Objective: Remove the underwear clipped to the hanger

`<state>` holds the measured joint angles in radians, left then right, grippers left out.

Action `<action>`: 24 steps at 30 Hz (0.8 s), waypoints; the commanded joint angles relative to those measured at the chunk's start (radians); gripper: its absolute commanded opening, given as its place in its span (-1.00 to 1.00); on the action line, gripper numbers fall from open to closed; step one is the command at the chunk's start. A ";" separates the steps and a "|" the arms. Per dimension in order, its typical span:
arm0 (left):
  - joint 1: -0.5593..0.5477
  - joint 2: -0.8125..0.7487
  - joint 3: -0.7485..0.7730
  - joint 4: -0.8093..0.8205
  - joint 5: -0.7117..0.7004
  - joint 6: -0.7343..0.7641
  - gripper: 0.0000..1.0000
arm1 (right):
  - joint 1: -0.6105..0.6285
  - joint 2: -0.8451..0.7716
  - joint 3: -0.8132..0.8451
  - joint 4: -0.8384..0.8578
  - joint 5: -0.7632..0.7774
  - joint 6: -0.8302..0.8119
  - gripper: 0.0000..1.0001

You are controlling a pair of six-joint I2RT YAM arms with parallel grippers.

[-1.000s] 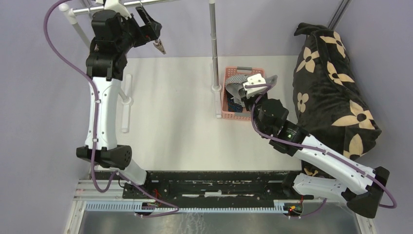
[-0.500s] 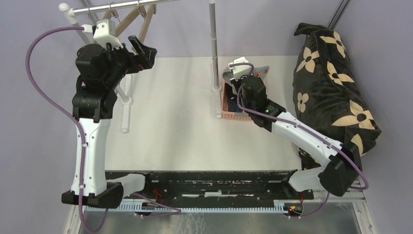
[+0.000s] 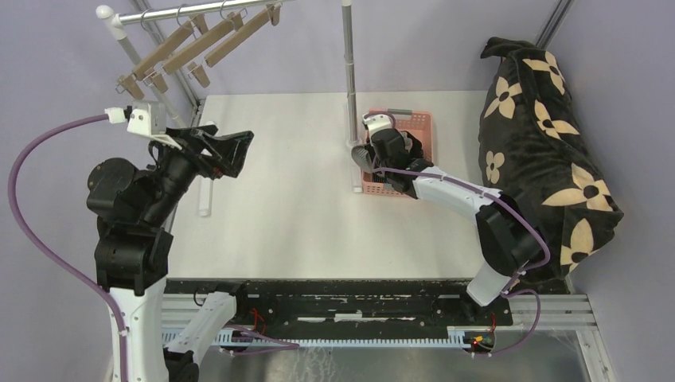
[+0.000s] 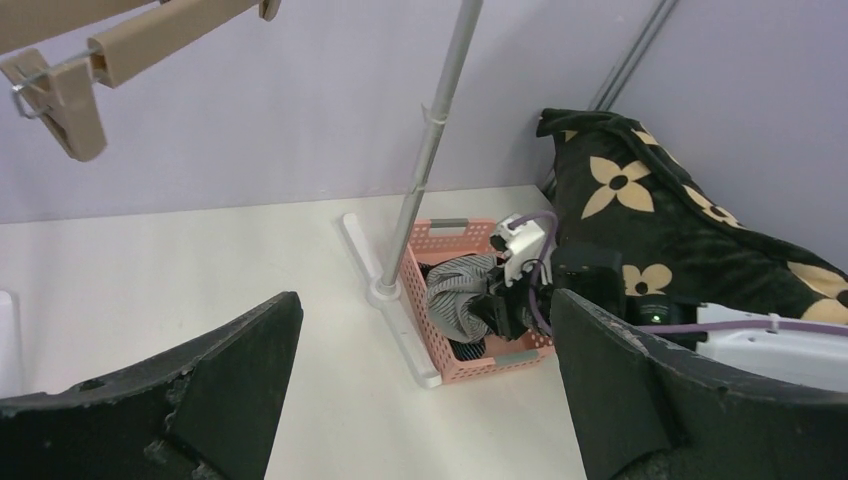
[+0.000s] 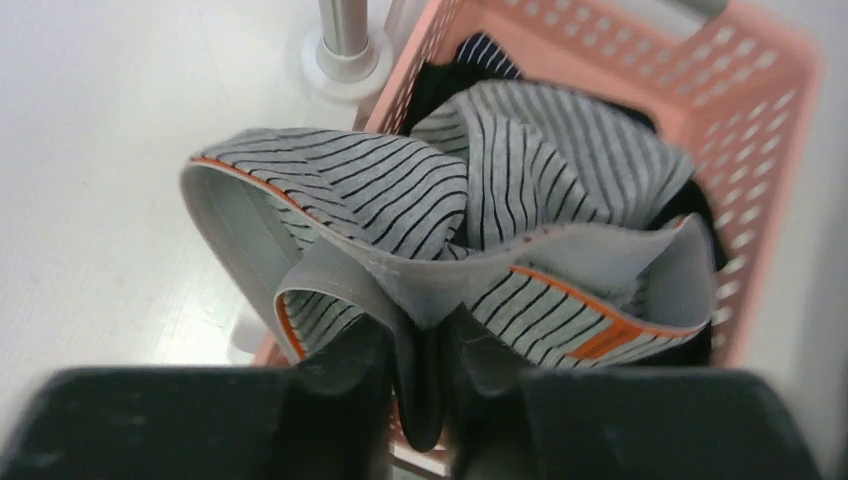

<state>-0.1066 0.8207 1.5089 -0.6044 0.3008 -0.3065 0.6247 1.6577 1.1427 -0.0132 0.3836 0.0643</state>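
Note:
My right gripper (image 5: 425, 372) is opening on the waistband of the grey-and-white striped underwear (image 5: 470, 190). It still has the bunched cloth above the left edge of the pink basket (image 5: 770, 110). A navy striped piece (image 5: 482, 50) and some black cloth (image 5: 692, 205) lie in the basket below it. From above, the right gripper (image 3: 372, 153) and the underwear (image 3: 358, 156) sit beside the rack pole. Three wooden clip hangers (image 3: 191, 48) hang bare on the rail. My left gripper (image 3: 227, 151) is open and holds nothing, over the table's left half, well short of the hangers.
A large black cushion with tan flowers (image 3: 541, 151) fills the right side. The rack's upright pole (image 3: 348, 72) stands just left of the basket (image 3: 422, 119), with its white foot (image 4: 400, 330) on the table. Another white rack foot (image 3: 205, 171) lies at the left.
My left arm has drawn back from the hangers, its gripper still open. My right arm has carried the striped underwear down and left, to the basket's left edge.

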 commanded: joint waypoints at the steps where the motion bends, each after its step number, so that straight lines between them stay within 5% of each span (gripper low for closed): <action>1: 0.003 -0.045 -0.047 0.033 0.059 0.038 0.98 | -0.008 0.035 0.010 -0.020 0.001 0.097 0.04; 6: 0.003 -0.134 -0.127 0.023 0.047 0.063 0.98 | -0.018 -0.085 -0.014 -0.028 0.049 0.046 0.76; 24: 0.005 -0.345 -0.309 0.008 -0.191 0.093 0.98 | -0.126 -0.465 0.069 -0.237 0.140 -0.078 1.00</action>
<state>-0.1066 0.5014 1.2171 -0.6064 0.1974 -0.2779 0.4942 1.2865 1.1690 -0.1848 0.4652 0.0006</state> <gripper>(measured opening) 0.990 0.999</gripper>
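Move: The right hand holds the last striped underwear pinched over the left part of the basket, whose middle lies about 4 cm ahead, 6 cm to its right and 11 cm below. The rack post's foot stands roughly 5 cm ahead of this hand and 3 cm to its left, 14 cm down. From the empty left hand the basket is some 24 cm ahead, 26 cm to the right and 45 cm below. The right hand opens its fingers wide while dipping about 3 cm towards the basket, lets go of the underwear, then climbs away to end some 14 cm higher and 10 cm to the right, towards the flowered cushion, its fingertips tilting up and the hand turning a little clockwise. Meanwhile the empty left hand, still open, goes on drawing away from the hangers, about 5 cm back and 5 to 6 cm down, drifting slightly left late on. ##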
